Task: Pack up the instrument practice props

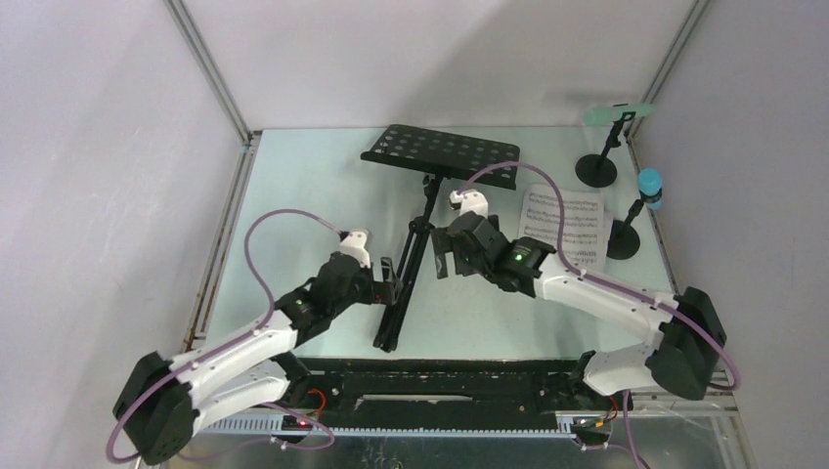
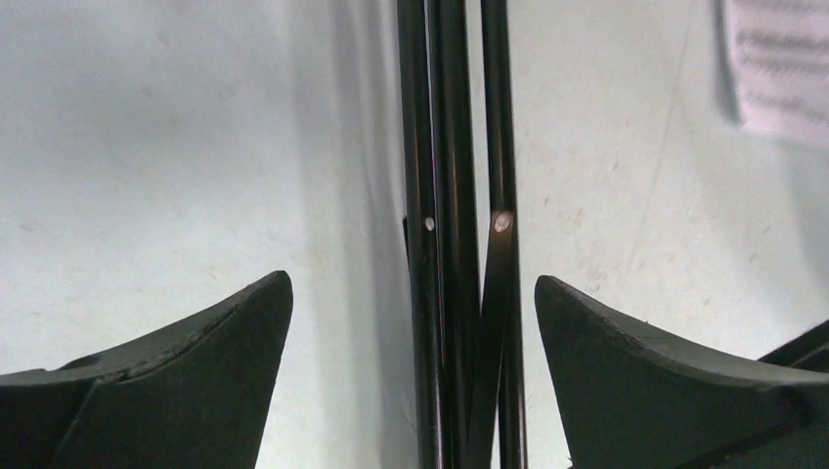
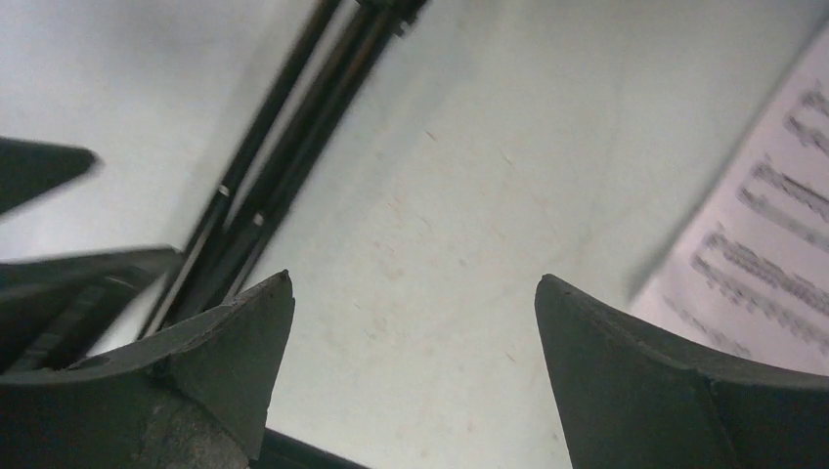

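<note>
The black music rack lies tipped on the table, its perforated desk (image 1: 442,154) at the back and its folded legs (image 1: 403,293) pointing toward me. My left gripper (image 1: 391,280) is open, its fingers astride the folded legs (image 2: 455,244) without touching them. My right gripper (image 1: 442,252) is open just right of the rack's post, over bare table (image 3: 420,195), with the legs (image 3: 283,166) to its left. White sheet music (image 1: 562,220) lies flat at right. A mint-green microphone (image 1: 616,114) and a blue microphone (image 1: 650,188) sit on black round-based holders (image 1: 596,171) (image 1: 623,239).
Grey walls with metal frame posts (image 1: 210,73) enclose the table on three sides. A black rail (image 1: 440,376) runs along the near edge between the arm bases. The left arm's purple cable (image 1: 264,230) loops above the table.
</note>
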Available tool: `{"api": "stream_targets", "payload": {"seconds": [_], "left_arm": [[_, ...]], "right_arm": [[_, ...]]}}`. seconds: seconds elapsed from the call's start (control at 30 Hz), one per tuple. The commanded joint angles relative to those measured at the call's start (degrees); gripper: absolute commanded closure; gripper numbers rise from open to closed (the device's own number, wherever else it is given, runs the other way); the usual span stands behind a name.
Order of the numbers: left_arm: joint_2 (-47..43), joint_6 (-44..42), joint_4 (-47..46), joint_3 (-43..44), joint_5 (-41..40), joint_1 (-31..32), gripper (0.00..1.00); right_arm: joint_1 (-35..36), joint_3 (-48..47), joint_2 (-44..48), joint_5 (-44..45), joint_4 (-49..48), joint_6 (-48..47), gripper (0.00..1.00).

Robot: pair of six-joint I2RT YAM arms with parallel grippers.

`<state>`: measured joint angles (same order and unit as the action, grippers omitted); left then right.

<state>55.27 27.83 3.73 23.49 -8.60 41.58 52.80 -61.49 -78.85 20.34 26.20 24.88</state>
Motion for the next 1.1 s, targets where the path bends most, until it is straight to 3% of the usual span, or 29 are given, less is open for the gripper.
{"api": "stream_targets", "payload": {"seconds": [0.0, 0.23, 0.47, 0.6, 0.7, 0.8, 0.87, 1.07], "left_arm": [[-7.70, -1.73, 6.16, 5.87, -7.06, -0.39, 0.00], [-17.43, 2.76, 19.19, 11.14, -16.55, -0.41, 0.00], [-28.60, 2.22, 23.75, 15.53, -8.93, -0.52, 0.00], [-30.11, -1.36, 27.96, 20.11, -7.64, -0.45, 0.00], [-29.97, -3.90, 30.75, 22.29, -9.30, -0.47, 0.00], [-30.06, -5.20, 31.25, 21.71, -11.12, -0.47, 0.00], [-29.86, -6.03, 31.17, 20.87, -11.11, -0.45, 0.00], [-28.80, -6.03, 32.81, 19.75, -13.16, -0.45, 0.00]], "right_arm": [[1.05, 1.94, 5.12, 5.24, 11.02, 4.95, 0.00], [1.02, 5.19, 14.09, 4.88, 13.53, 7.68, 0.00], [-1.20, 7.00, 27.32, 10.87, 14.77, 5.61, 0.00], [-5.96, 6.86, 34.84, 9.71, 13.53, -0.57, 0.00], [-10.24, 5.53, 38.70, 13.71, 13.71, -3.30, 0.01], [-16.74, 1.43, 39.80, 16.97, 15.09, -1.04, 0.04], [-25.44, -4.33, 36.69, 15.39, 19.19, 1.64, 0.04], [-47.71, -17.05, 23.57, -2.00, 26.74, 3.25, 0.03]]}}
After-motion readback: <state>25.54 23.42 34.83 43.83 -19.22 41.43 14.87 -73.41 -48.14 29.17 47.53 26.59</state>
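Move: The right hand, open and free, has the sheet music about 27 cm to its right, 6 cm ahead and 16 cm below; the blue-topped stand's foot lies some 43 cm right and 9 cm ahead, and the music stand's folded legs about 12 cm left and 4 cm back. From the left hand, also open, those legs are 5 cm right, 2 cm ahead and 6 cm below, the sheet music roughly 44 cm right and 14 cm ahead. The right hand heads out to the right, clear of the folded music stand: it first draws back about 4 cm as it goes, then sweeps right and climbs until it is high over the sheet music, some 27 cm across, turning clockwise and tilting up. The left hand rises about 18 cm off the legs, drifting left and tipping up. Both grippers stay open. ##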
